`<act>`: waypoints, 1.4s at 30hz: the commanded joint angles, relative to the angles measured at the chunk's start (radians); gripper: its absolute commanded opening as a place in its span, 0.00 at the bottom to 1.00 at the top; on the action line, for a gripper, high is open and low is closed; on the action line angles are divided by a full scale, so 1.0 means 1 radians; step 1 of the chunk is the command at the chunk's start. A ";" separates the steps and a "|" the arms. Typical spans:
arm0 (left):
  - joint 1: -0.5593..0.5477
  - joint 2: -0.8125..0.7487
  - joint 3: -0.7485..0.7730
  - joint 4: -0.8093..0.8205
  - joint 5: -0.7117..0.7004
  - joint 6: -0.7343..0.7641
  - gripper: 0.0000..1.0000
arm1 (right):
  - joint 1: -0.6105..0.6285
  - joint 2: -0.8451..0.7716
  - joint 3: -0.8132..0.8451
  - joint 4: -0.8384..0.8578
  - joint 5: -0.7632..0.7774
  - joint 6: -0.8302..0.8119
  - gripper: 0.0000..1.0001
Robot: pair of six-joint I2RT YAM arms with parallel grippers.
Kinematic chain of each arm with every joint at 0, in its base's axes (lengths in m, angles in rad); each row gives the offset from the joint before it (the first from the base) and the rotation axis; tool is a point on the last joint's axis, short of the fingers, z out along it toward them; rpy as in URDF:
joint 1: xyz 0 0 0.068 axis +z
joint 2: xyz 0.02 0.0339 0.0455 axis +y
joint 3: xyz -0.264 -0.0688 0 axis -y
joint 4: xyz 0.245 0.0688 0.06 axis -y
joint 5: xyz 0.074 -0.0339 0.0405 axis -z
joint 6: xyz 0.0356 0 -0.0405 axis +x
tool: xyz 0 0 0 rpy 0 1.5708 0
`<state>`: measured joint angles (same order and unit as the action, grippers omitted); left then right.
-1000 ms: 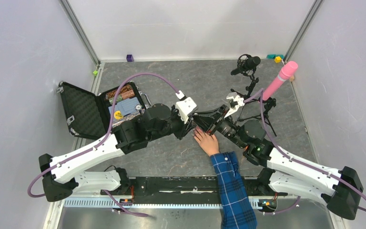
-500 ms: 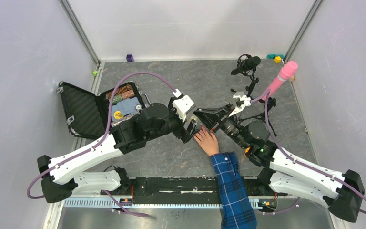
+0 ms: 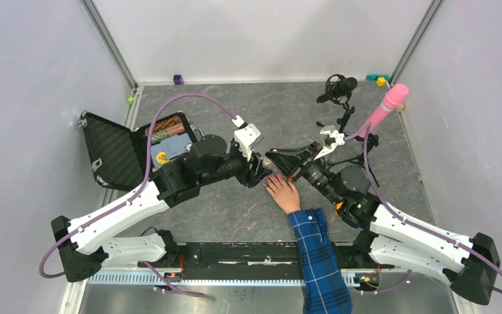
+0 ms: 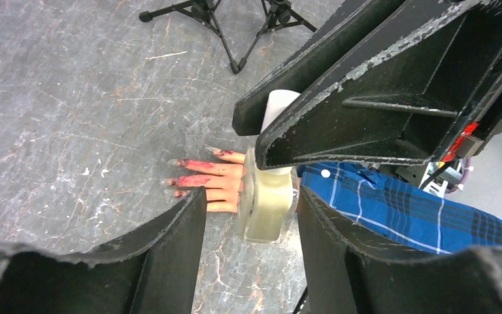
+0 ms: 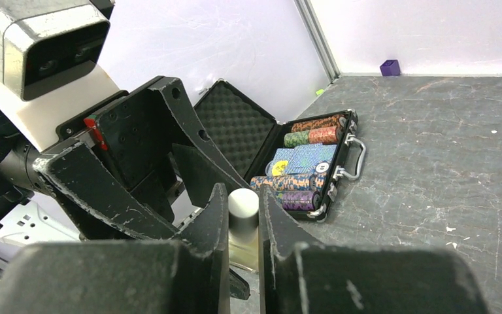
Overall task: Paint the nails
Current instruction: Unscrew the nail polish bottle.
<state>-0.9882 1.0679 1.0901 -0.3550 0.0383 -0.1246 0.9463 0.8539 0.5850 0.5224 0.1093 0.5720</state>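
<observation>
A small bottle (image 4: 268,203) of pale glass with a white cap (image 5: 242,208) is held above the grey floor. My right gripper (image 5: 242,196) is shut on that cap from the side. My left gripper (image 4: 251,196) is open, one finger on each side of the bottle's body, with a gap on the left. Just left of the bottle lies a pale hand (image 4: 222,178) in a blue plaid sleeve (image 3: 319,255), palm down. Its fingers are smeared red down to the nails (image 4: 172,182). In the top view both grippers meet above the fingertips of the hand (image 3: 286,195), with the bottle showing between them.
An open black case of poker chips (image 3: 167,140) lies behind the left arm. A microphone on a tripod (image 3: 340,88) and a pink cylinder (image 3: 384,108) stand at the back right. The tripod legs (image 4: 222,26) are just beyond the hand. Small coloured cubes (image 3: 178,79) sit along the back wall.
The left wrist has turned a little. The right wrist shifted slightly right early on and has since stayed still. The hand has not moved.
</observation>
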 commanded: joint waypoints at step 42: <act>0.086 -0.006 0.065 -0.013 0.747 0.086 0.02 | -0.198 0.045 -0.071 0.328 -0.772 0.003 0.00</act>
<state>-0.8875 1.0817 1.1137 -0.3992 0.5644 -0.0639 0.7536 0.8730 0.5365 0.7277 -0.5182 0.5686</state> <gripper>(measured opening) 0.300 0.164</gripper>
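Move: The nail polish bottle hangs upright, its white cap already pinched by the right gripper; the glass body is about 4 cm straight below the right hand point. From the left hand point, the body is roughly 2 cm to the right, level in height and neither ahead nor back, between the parted fingertips. The painted hand's palm lies some 3 cm ahead, 8 cm right and 26 cm below the left hand. Ease the left gripper about 1 cm to the right onto the nail polish bottle and close its fingers until they grip the glass body, while the right gripper keeps its pinch on the cap. Then carry both hands back together about 5 cm, swinging each some 20 to 25 degrees counter-clockwise, with the right fingers tipping up as well. ##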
